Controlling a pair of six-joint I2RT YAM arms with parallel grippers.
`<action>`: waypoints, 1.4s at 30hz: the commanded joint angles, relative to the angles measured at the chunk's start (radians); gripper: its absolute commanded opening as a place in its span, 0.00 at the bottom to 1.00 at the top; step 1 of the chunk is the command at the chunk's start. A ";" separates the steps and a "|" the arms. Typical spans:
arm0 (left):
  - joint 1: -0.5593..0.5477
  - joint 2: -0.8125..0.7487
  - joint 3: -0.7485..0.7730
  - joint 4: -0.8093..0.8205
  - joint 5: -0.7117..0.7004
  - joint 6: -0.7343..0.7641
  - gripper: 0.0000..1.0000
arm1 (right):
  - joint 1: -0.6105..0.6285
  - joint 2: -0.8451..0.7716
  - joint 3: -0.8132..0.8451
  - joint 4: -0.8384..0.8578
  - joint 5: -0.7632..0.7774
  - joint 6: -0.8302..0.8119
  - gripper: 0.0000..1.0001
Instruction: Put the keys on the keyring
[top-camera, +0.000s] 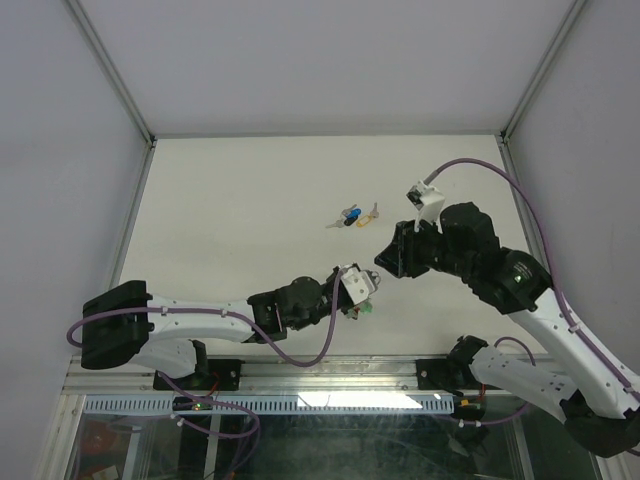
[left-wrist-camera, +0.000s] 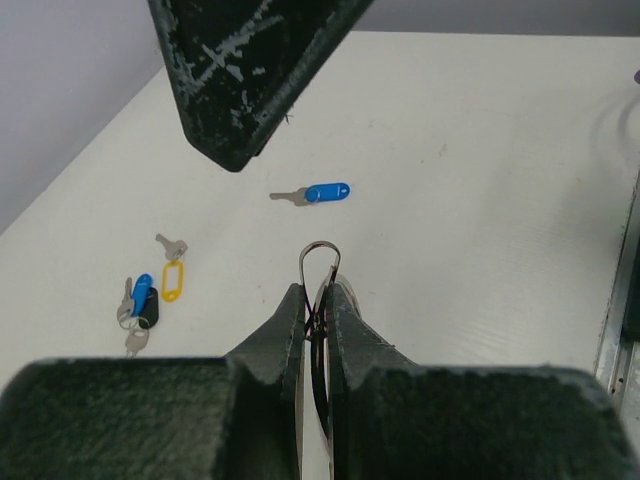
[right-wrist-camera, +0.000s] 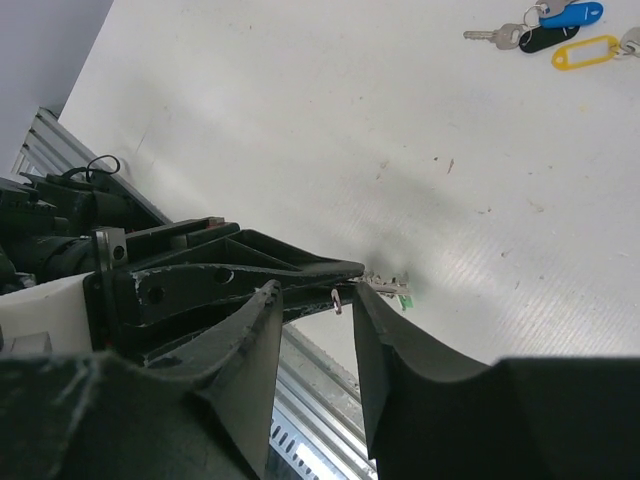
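My left gripper (left-wrist-camera: 318, 290) is shut on the keyring (left-wrist-camera: 318, 262), whose thin wire loop sticks out past the fingertips. A green key head (right-wrist-camera: 405, 298) hangs from it. My right gripper (right-wrist-camera: 315, 300) stands open, its jaws still short of and above the left fingertips and the ring (right-wrist-camera: 337, 300), gripping nothing. A lone blue-headed key (left-wrist-camera: 320, 193) lies on the table ahead of the left gripper. Nearer, to the left, lies a cluster of keys: a yellow tag (left-wrist-camera: 172, 280), a blue head (left-wrist-camera: 142, 295) and a dark head (left-wrist-camera: 150, 308). In the top view the cluster (top-camera: 352, 215) lies beyond both grippers.
The white table (top-camera: 250, 200) is walled by grey panels at the left, back and right. A metal rail (right-wrist-camera: 320, 400) runs along the near edge, just below the grippers. The right arm's finger (left-wrist-camera: 240, 80) hangs over the left wrist view's upper part.
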 joint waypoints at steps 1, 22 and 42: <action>0.002 -0.041 0.050 0.006 0.017 -0.039 0.00 | 0.008 0.014 0.024 0.009 0.003 -0.042 0.37; 0.003 -0.064 0.041 0.038 0.017 -0.039 0.00 | 0.013 0.079 -0.050 0.030 -0.090 -0.058 0.31; 0.004 -0.095 -0.074 0.228 0.055 0.002 0.41 | 0.015 0.065 -0.018 0.060 -0.128 -0.001 0.00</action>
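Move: The keyring stands edge-up in the left hand's shut fingertips, its free loop some 2 cm to the right of that hand and about 1 cm farther out, level with it; its threaded keys hang about 8 cm straight below the hand. From the right hand's part-open fingers that loop lies about 5 cm below, 2 cm left and 1 cm back. Loose on the table, some 20 cm below the right hand, the blue-black key bunch lies about 31 cm ahead and 7 cm left, the yellow-tag key about 31 cm ahead and 3 cm left. The right hand sinks about 5 cm onto the keyring's free loop beside the left fingertips, easing some 2 cm left and a little back as it comes and as its fingers shut, until they pinch the ring. The left hand stays almost in place and keeps its pinch until the right fingers are closed, then opens about a third of the way at the very end and lets go of the ring. ##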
